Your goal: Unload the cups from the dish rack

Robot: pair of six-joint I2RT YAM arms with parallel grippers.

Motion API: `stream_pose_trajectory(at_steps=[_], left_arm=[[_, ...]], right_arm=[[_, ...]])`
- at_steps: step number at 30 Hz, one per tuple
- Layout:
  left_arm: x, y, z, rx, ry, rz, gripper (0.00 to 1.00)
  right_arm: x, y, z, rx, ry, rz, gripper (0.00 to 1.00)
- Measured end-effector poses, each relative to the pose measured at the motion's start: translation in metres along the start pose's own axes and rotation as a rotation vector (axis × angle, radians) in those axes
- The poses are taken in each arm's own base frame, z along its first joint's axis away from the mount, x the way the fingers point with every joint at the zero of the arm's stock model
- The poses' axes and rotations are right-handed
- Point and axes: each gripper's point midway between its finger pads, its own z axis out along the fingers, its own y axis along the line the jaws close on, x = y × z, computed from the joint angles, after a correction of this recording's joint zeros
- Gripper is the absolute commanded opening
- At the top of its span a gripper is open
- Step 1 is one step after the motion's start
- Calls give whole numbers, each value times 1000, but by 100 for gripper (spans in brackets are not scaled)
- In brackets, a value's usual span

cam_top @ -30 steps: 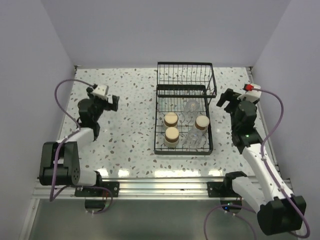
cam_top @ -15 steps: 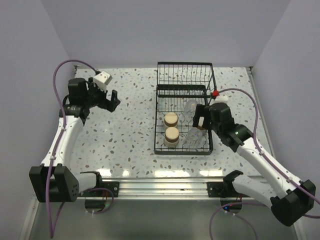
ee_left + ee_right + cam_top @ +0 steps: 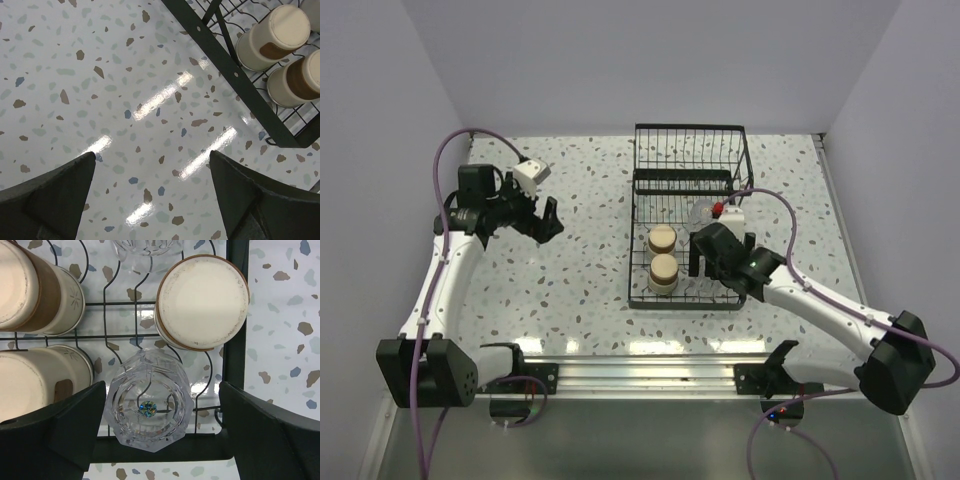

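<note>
The black wire dish rack [image 3: 640,290] sits mid-table. Two brown cups [image 3: 662,238] stand base-up in its left half, also seen as brown cups [image 3: 272,37] in the left wrist view. My right gripper [image 3: 712,268] hovers open over the rack's near right corner. In the right wrist view, my right gripper [image 3: 162,387] straddles an upturned clear cup [image 3: 149,407] without touching it. A third brown cup [image 3: 202,300] stands just beyond. Another clear cup [image 3: 700,213] stands farther back. My left gripper [image 3: 548,222] hangs open and empty over bare table left of the rack [image 3: 235,75].
The rack's taller basket section [image 3: 690,150] rises at the far end. Speckled tabletop [image 3: 570,280] spreads on both sides of the rack. White walls enclose the table on three sides, and the arms' rail [image 3: 640,375] runs along the near edge.
My right arm has swung from the table's right side to above the rack's near right corner. My left arm has lifted and stretched toward the rack. Both grippers stay open.
</note>
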Motion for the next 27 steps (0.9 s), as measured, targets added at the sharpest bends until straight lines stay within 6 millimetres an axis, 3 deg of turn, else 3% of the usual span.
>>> stream_pose_trajectory(at_steps=[7, 12, 16, 17, 27], left_arm=[[-1, -3, -3, 11, -6, 8, 100], [-2, -4, -4, 9, -10, 11, 100], [-4, -5, -6, 7, -16, 15, 100], [-4, -5, -6, 6, -16, 16, 100], [-4, -5, -6, 10, -18, 16, 100]], right_arm=[[10, 0, 4, -10, 7, 19, 97], [14, 4, 7, -27, 18, 23, 90], [21, 9, 13, -37, 40, 18, 74], [22, 9, 14, -37, 44, 16, 64], [21, 10, 10, -58, 42, 20, 17]])
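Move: The clear cup in the rack's near right corner sits roughly 1 cm left of the right hand and 4 cm below it, practically level fore and aft. At much the same height, a cream cup stands about 6 cm ahead and 4 cm right of the hand, the near tan cup some 11 cm to its left and 1 cm ahead, and the far tan cup 11 cm left and 7 cm ahead. From the left hand, the clear cup is about 34 cm right, 7 cm back and 12 cm below. Lower the open right gripper about 2.5 cm over the clear cup, easing it some 1 cm left so the cup comes between the fingers. Close partway on the way down until both pads stop against the cup's sides, then hold that pinch and start back up by barely half a centimetre. ##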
